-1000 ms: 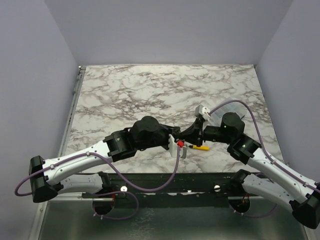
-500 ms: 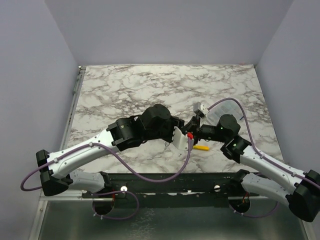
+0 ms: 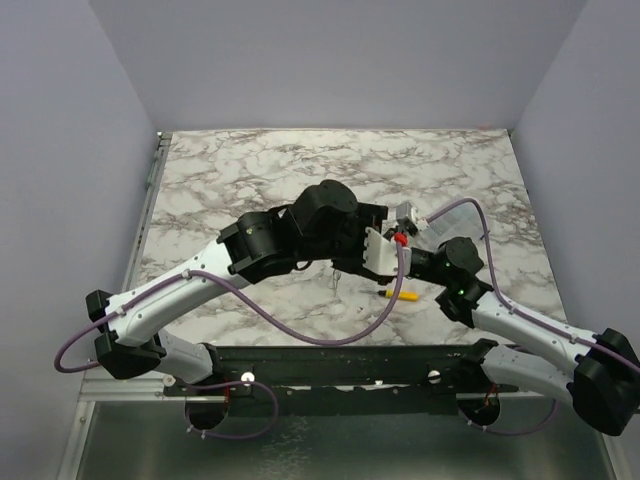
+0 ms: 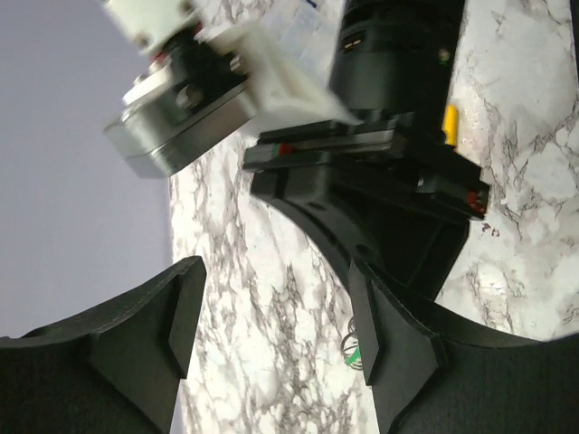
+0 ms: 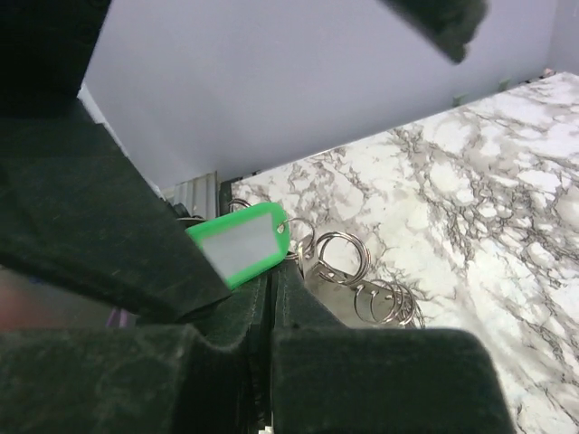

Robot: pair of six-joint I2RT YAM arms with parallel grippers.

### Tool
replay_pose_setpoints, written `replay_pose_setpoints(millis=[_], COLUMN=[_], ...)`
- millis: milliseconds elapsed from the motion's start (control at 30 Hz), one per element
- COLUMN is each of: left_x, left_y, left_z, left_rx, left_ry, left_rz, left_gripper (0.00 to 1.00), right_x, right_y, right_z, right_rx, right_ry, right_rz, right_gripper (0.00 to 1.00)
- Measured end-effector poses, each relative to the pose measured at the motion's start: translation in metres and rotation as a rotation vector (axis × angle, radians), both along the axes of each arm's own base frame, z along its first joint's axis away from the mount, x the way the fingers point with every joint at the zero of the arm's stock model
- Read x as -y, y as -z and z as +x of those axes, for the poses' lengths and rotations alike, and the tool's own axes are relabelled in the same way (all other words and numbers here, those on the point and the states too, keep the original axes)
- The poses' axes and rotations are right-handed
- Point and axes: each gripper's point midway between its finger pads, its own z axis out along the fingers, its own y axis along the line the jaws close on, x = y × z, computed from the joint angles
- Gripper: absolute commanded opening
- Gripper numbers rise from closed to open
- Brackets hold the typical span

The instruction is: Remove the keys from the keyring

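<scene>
In the right wrist view my right gripper (image 5: 271,287) is shut on the keyring (image 5: 336,290), a silvery plate carrying several wire rings, held above the marble. A bright green key tag hangs from a ring right at the jaws. My left gripper (image 4: 271,336) stands open with only bare marble between its fingers. The keyring's rings (image 4: 349,344) and the green tag (image 4: 351,358) peek out beside its right finger (image 4: 398,357). From above, the left gripper (image 3: 385,247) covers the right gripper's tips.
A yellow-handled screwdriver (image 3: 401,295) lies near the front of the marble table (image 3: 250,180). A clear plastic box (image 3: 455,220) sits behind the right arm. Part of the held keyring hangs under the left gripper.
The left gripper has gone from shut to open and has swung up and right, over the right gripper. The right arm has shifted slightly left, still shut.
</scene>
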Motion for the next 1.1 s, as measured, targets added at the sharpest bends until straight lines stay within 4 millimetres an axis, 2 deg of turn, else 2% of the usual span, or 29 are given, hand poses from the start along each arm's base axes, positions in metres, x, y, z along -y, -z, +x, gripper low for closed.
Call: replay_pose_setpoints(millis=[167, 333, 433, 533, 700, 933, 1100], left_x=[-0.013, -0.038, -0.053, -0.059, -0.062, -0.052, -0.044], left_y=[-0.007, -0.033, -0.034, -0.025, -0.002, 0.019, 0.021], left_z=[0.026, 0.069, 0.077, 0.070, 0.044, 0.009, -0.014], left_rx=[-0.137, -0.353, -0.463, -0.545, -0.652, -0.718, -0.689], left_ry=[-0.134, -0.333, -0.404, -0.416, -0.366, -0.233, -0.146], left_rz=[-0.063, -0.240, -0.292, -0.278, -0.216, -0.138, -0.096], left_gripper=[0.64, 0.52, 0.47, 0.43, 0.30, 0.25, 0.24], right_x=[0.005, 0.011, 0.013, 0.014, 0.015, 0.015, 0.015], right_y=[-0.006, -0.010, -0.016, -0.021, -0.024, -0.025, -0.026], right_z=[0.002, 0.003, 0.006, 0.006, 0.006, 0.006, 0.006], right_rx=[0.039, 0.085, 0.097, 0.098, 0.093, 0.091, 0.095], right_ry=[0.034, 0.074, 0.095, 0.102, 0.103, 0.105, 0.103], right_rz=[0.027, 0.055, 0.076, 0.093, 0.108, 0.111, 0.114], right_gripper=[0.01, 0.00, 0.01, 0.01, 0.01, 0.00, 0.01])
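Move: The ring held at the right fingertips lies about 6 cm to the left gripper's left, 2 cm back and some 6 cm below it. The green tag hangs roughly 3 cm back of that ring and level with it; the bunch of loose rings sits some 4 cm forward of it and 1 cm lower. From the right hand, the held ring is about 2 cm to the left, right at its tips. Swing the left gripper forward and left, rising a little, for about 9 cm, then draw it back some 9 cm and down 5 onto the ring at the right fingertips, tipping it about 40 degrees. Narrow its wide fingers on the way to a small gap straddling the ring, not shut. Keep the right fingers closed on the ring, raising it some 2.5 cm and slightly right. ##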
